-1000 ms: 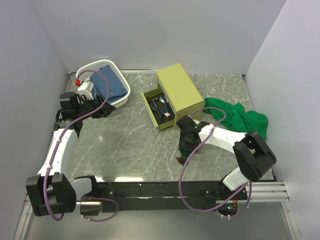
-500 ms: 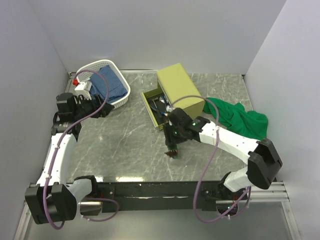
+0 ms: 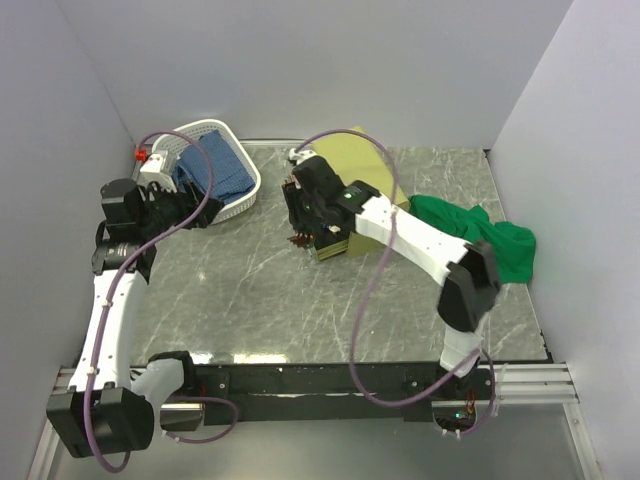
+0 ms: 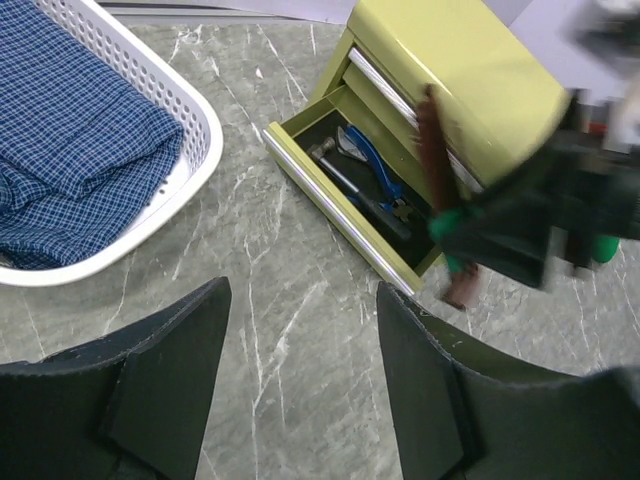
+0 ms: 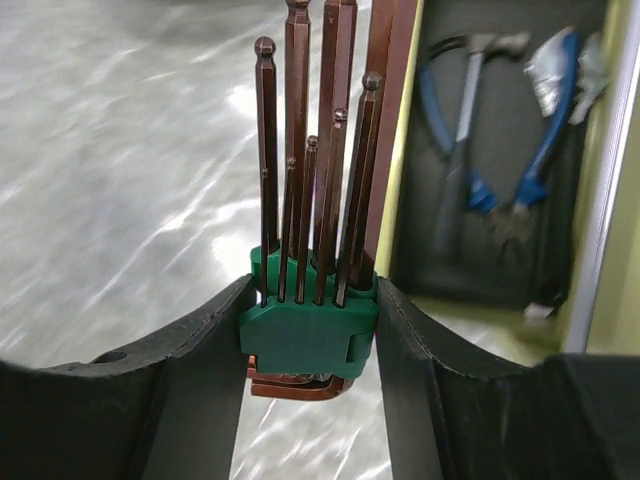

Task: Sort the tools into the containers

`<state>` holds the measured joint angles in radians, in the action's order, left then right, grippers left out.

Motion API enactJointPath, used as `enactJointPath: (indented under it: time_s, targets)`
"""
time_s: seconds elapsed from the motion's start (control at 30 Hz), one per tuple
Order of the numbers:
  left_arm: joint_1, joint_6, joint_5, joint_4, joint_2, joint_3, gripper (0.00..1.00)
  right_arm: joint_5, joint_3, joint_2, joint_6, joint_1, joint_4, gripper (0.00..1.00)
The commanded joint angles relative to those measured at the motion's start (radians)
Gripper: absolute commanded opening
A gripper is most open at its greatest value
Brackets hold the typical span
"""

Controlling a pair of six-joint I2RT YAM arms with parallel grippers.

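My right gripper (image 5: 310, 295) is shut on the green holder of the hex key set (image 5: 312, 200), its brown keys pointing away. It hangs at the left front corner of the open drawer (image 4: 340, 215) of the olive-green chest (image 3: 372, 180). In the top view the right gripper (image 3: 303, 225) covers most of the drawer. Blue-handled pliers (image 4: 376, 172) and a black-handled hammer (image 4: 352, 188) lie in the drawer, the pliers (image 5: 545, 130) and hammer (image 5: 465, 100) also showing to the right of the keys. My left gripper (image 4: 300, 300) is open and empty over bare table, near the white basket (image 3: 247, 198).
A blue checked cloth (image 4: 70, 130) fills the white basket (image 4: 195, 115) at the far left. A green cloth (image 3: 480, 238) lies crumpled to the right of the chest (image 4: 470, 70). White walls enclose the marble table (image 3: 270, 300) on three sides.
The right arm has carried the hex key set from the near middle of the table up to the open drawer. The left arm has risen a little.
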<state>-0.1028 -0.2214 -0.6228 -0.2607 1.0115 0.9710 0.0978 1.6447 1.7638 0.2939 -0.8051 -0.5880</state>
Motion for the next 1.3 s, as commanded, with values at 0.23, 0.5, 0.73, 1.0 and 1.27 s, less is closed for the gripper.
enactJointPath:
  time_s: [0.23, 0.5, 0.73, 1.0, 1.27]
  targets:
    - [-0.005, 0.054, 0.037, -0.045, -0.065, 0.035, 0.66, 0.233, 0.248, 0.247, -0.148, 0.089, 0.074, 0.00]
    - [-0.020, 0.025, 0.021, -0.009, -0.060, 0.008, 0.66, 0.282, 0.294, 0.329, -0.229, 0.112, 0.036, 0.00]
    - [-0.021, 0.030, 0.017, -0.018, -0.056, 0.009, 0.67, 0.309, 0.238, 0.364, -0.254, 0.127, 0.017, 0.00]
    - [-0.023, 0.004, 0.002, 0.020, -0.073, -0.031, 0.67, 0.336, 0.168, 0.307, -0.219, 0.122, -0.018, 0.53]
    - [-0.020, -0.041, -0.023, 0.077, -0.068, -0.064, 0.67, 0.281, 0.293, 0.224, -0.248, 0.064, -0.047, 0.88]
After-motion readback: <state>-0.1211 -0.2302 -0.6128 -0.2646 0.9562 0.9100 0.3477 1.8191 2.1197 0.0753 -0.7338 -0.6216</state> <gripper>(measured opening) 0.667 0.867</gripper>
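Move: The hex key set is already in the right gripper. The middle of the open drawer lies about 10 cm ahead of that hand, 4 cm to its right and 13 cm below. In the drawer, the hammer lies some 2 cm left of that middle, and the blue pliers are about 3 cm right of it and 2 cm farther out. The cabinet's middle is roughly 15 cm ahead and 14 cm right of the hand. From the left gripper, the drawer is about 12 cm ahead, 21 cm right and 22 cm below. Carry the held hex key set forward about 11 cm with the right arm, sinking and drifting slightly right over the open drawer, while rolling the hand some 25 degrees, left side down. Then ease down the last few centimetres between the drawer walls, drawing back slightly, open the fingers to let go of the green holder, and begin to lift clear, still edging back. ##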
